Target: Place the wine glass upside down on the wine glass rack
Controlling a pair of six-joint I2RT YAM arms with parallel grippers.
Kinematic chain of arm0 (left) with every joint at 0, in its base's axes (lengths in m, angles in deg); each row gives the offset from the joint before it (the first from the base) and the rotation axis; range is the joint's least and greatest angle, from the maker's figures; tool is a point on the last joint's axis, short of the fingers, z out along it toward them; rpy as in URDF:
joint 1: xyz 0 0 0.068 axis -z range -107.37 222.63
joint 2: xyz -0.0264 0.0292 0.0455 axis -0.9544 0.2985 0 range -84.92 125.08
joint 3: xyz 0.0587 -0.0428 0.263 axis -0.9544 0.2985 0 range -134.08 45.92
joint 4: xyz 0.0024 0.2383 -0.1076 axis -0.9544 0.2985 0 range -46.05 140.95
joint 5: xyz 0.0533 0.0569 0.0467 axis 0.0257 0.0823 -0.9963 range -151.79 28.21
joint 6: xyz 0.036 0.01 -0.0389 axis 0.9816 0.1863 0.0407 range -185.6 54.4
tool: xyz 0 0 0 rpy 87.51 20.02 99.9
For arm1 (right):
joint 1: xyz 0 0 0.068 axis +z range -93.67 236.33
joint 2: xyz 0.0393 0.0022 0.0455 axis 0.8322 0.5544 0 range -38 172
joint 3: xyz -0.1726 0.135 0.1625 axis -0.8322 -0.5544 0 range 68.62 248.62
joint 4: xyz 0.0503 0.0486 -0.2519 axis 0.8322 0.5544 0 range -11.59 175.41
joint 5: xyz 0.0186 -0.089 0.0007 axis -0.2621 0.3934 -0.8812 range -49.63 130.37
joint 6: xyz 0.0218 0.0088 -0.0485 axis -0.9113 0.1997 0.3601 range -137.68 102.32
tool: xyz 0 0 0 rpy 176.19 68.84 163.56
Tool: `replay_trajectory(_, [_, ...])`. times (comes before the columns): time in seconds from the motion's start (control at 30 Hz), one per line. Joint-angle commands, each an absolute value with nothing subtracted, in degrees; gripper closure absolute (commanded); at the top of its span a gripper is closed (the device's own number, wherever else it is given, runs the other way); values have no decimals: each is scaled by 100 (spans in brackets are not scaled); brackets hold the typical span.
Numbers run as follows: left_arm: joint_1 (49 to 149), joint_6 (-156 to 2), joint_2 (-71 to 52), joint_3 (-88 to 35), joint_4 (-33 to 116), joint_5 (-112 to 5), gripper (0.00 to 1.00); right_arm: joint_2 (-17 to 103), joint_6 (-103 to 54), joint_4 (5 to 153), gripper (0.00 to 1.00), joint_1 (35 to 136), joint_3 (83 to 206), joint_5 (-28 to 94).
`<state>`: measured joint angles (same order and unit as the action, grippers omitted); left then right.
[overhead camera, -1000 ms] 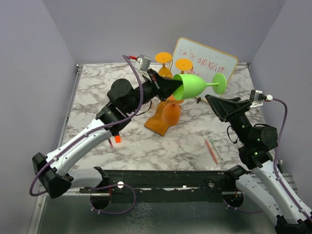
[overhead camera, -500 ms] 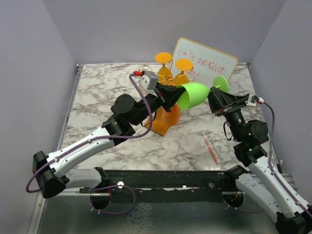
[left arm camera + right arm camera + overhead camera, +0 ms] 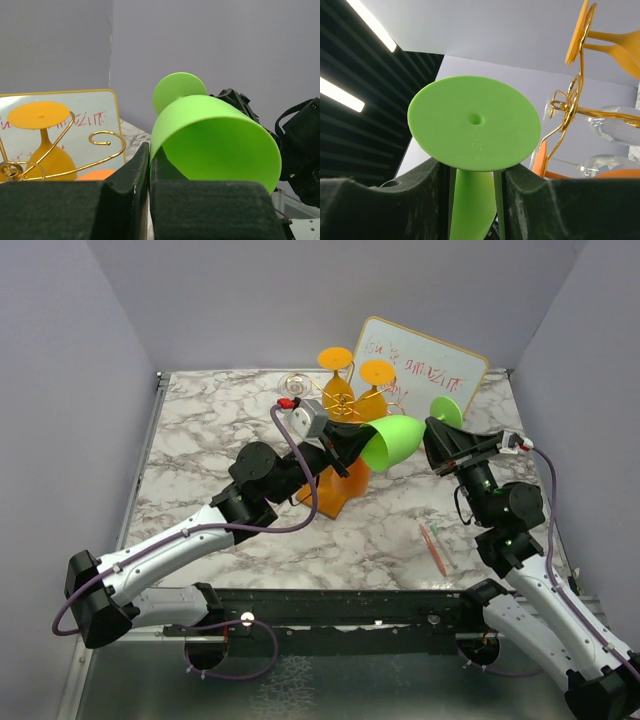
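Note:
The green wine glass (image 3: 392, 442) hangs on its side above the table, its open mouth toward the left arm and its round foot (image 3: 447, 410) toward the right arm. My left gripper (image 3: 350, 445) is shut on the bowl's rim (image 3: 151, 150), one finger inside and one outside. My right gripper (image 3: 436, 436) has closed in on the stem (image 3: 472, 200) just below the foot (image 3: 474, 122). The wine glass rack (image 3: 330, 490), gold wire on an orange-brown base, stands right behind the left gripper. Its scroll arms (image 3: 107, 145) curl close to the glass.
Two orange glasses (image 3: 336, 360) (image 3: 377, 372) hang upside down on the rack, and clear glasses (image 3: 615, 120) show beside its wire. A whiteboard (image 3: 430, 365) leans at the back right. A thin pen (image 3: 434, 548) lies on the marble table near the right arm.
The right gripper moved in from the right and is closing its fingers round the stem under the foot. The left gripper shifted the glass slightly, turning it a little.

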<state>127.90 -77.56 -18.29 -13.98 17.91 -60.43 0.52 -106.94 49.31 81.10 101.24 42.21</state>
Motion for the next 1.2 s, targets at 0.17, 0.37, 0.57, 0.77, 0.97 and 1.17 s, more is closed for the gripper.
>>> replay_trajectory(0.17, [12871, -7532, -2076, -1098, 1732, -5658, 95, 53, -10689, 4616, 80, 8112, 10190, 4297])
replay_trajectory(0.37, [12871, -7724, -2311, -886, 1753, -5621, 72, -102, -10473, 4762, 99, 8111, 10105, 4463])
replay_trajectory(0.57, [12871, -7998, -2780, -666, 1912, -5697, 42, -414, -10121, 4987, 99, 8109, 9959, 4732])
replay_trajectory(0.77, [12864, -8388, -3129, -956, 2494, -5996, 22, -912, -8712, 5634, 99, 8111, 10001, 4917])
replay_trajectory(0.97, [12864, -8996, -2409, -2589, 4339, -5770, 10, -1467, -6754, 6148, 99, 8110, 10060, 4879])
replay_trajectory(1.17, [12862, -9923, -1578, -3698, 4855, -5150, 2, -1704, -4205, 6695, 99, 8111, 10285, 4411])
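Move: The green glass is pinched at its rim in the left gripper; its middle lies some 6 cm to that hand's right, 1 cm farther out and 2 cm higher. From the right hand, whose part-open fingers straddle its stem, the middle is roughly 4 cm left and 1 cm back, 1 cm lower. The near yellow glass on the rack hangs about 11 cm ahead of the left hand and 7 cm below, the orange one 2 cm ahead, 3 cm left and 12 cm below. Shut the right gripper on the green glass's stem, then open the left fingers wide to let go of the rim. Ease the left hand about 2 cm down, draw it back and left about 4 cm each, then lift it some 9 cm while swinging back right. Carry the glass right and back about 5 cm with the right hand, rolling its left side down and turning clockwise, some 40 degrees in all. ##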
